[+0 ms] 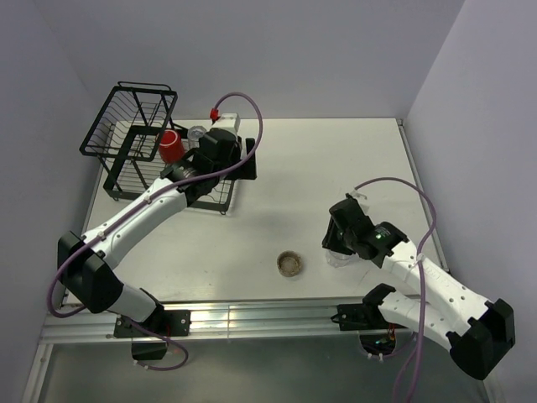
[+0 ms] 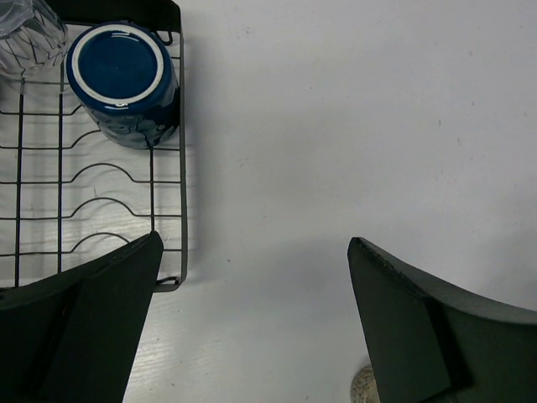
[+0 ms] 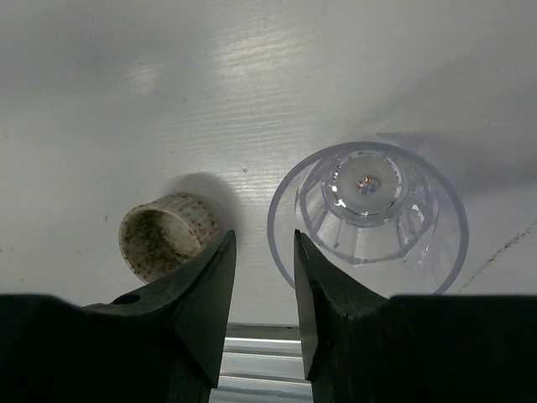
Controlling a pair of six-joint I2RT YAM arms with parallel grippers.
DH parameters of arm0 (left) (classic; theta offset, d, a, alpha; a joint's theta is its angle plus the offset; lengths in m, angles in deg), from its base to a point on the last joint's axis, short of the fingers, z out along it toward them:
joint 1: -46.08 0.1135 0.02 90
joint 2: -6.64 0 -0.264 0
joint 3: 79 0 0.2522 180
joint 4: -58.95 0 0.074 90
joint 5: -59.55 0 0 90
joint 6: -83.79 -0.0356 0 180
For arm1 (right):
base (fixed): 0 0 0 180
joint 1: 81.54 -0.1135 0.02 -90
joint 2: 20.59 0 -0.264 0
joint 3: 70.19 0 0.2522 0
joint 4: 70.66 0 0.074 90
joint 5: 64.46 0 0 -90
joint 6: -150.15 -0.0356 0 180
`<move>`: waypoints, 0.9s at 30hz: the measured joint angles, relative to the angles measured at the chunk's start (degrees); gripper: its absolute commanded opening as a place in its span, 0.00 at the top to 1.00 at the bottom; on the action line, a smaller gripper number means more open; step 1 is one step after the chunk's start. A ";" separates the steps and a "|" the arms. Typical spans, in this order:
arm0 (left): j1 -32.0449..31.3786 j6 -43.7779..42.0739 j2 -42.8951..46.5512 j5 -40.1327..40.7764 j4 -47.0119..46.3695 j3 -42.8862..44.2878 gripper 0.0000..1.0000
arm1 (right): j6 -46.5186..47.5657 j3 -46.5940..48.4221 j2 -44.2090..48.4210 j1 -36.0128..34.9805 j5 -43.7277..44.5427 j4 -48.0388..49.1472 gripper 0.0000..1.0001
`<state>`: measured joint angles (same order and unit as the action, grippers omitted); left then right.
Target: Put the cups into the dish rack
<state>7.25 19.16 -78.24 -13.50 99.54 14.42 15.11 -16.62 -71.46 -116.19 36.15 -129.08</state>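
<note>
The black wire dish rack (image 1: 147, 86) stands at the far left. In it are a red mug (image 1: 171, 147), a clear glass (image 1: 198, 133) (image 2: 25, 38) and a dark blue mug (image 2: 122, 80), which sits bottom-up on the tray (image 2: 183, 168). My left gripper (image 1: 235, 159) (image 2: 254, 242) hangs wide open over bare table just right of the rack's corner. A second clear tumbler (image 3: 369, 206) (image 1: 340, 259) stands on the table at the near right. My right gripper (image 3: 263, 235) (image 1: 338, 243) is over its near-left rim, jaws partly apart. One finger (image 3: 336, 311) overlaps the rim, and table shows in the gap.
A small speckled beige cup (image 1: 289, 264) (image 3: 164, 235) sits on the table left of the tumbler, beside my right gripper's left finger (image 3: 189, 302). The metal rail (image 1: 252, 315) of the table's near edge lies just below. Walls close in at left, back and right.
</note>
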 measured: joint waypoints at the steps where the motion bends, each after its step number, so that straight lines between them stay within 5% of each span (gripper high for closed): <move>1: 0.00 0.00 0.04 0.00 -0.04 -0.31 0.01 | -0.13 -0.31 -0.09 0.00 0.15 0.26 0.59; 10: 0.00 0.04 0.04 -0.04 -0.39 -1.38 0.01 | -0.55 -3.17 -5.25 -0.09 0.33 4.11 0.62; 14: 0.00 0.50 0.04 -0.13 -0.68 -2.29 0.01 | -0.13 -3.15 -7.34 -0.09 0.76 5.55 0.99; 22: 0.00 1.70 2.08 -1.31 -1.53 -4.48 0.01 | 1.84 1.44 -10.34 0.37 2.93 6.03 1.00; 27: 0.35 3.04 4.28 -5.22 -3.80 -4.76 0.01 | 5.70 12.35 -13.14 4.55 -0.52 4.55 1.00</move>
<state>7.60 22.20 -73.96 -18.72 95.74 9.65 20.81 -4.27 -84.60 -111.64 35.62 -124.54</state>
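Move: The clear glass stands just under the right gripper, its middle about 4 cm to the right, level fore-and-aft and roughly 6 cm down, so its left wall lies between the part-open fingers. The small speckled cup stands about 10 cm left of this gripper, 3 cm back and 8 cm down. From the left gripper the glass is some 27 cm right, 17 cm back and 21 cm below. Lower the right gripper about 3 cm so the fingers straddle the left wall of the clear glass at its rim, one inside and one outside, and shut them to pinch it. Then, keeping the pinch, lift it up about 7 cm while carrying it some 6 cm forward, away from the small speckled cup. Keep the left gripper open near its place. ##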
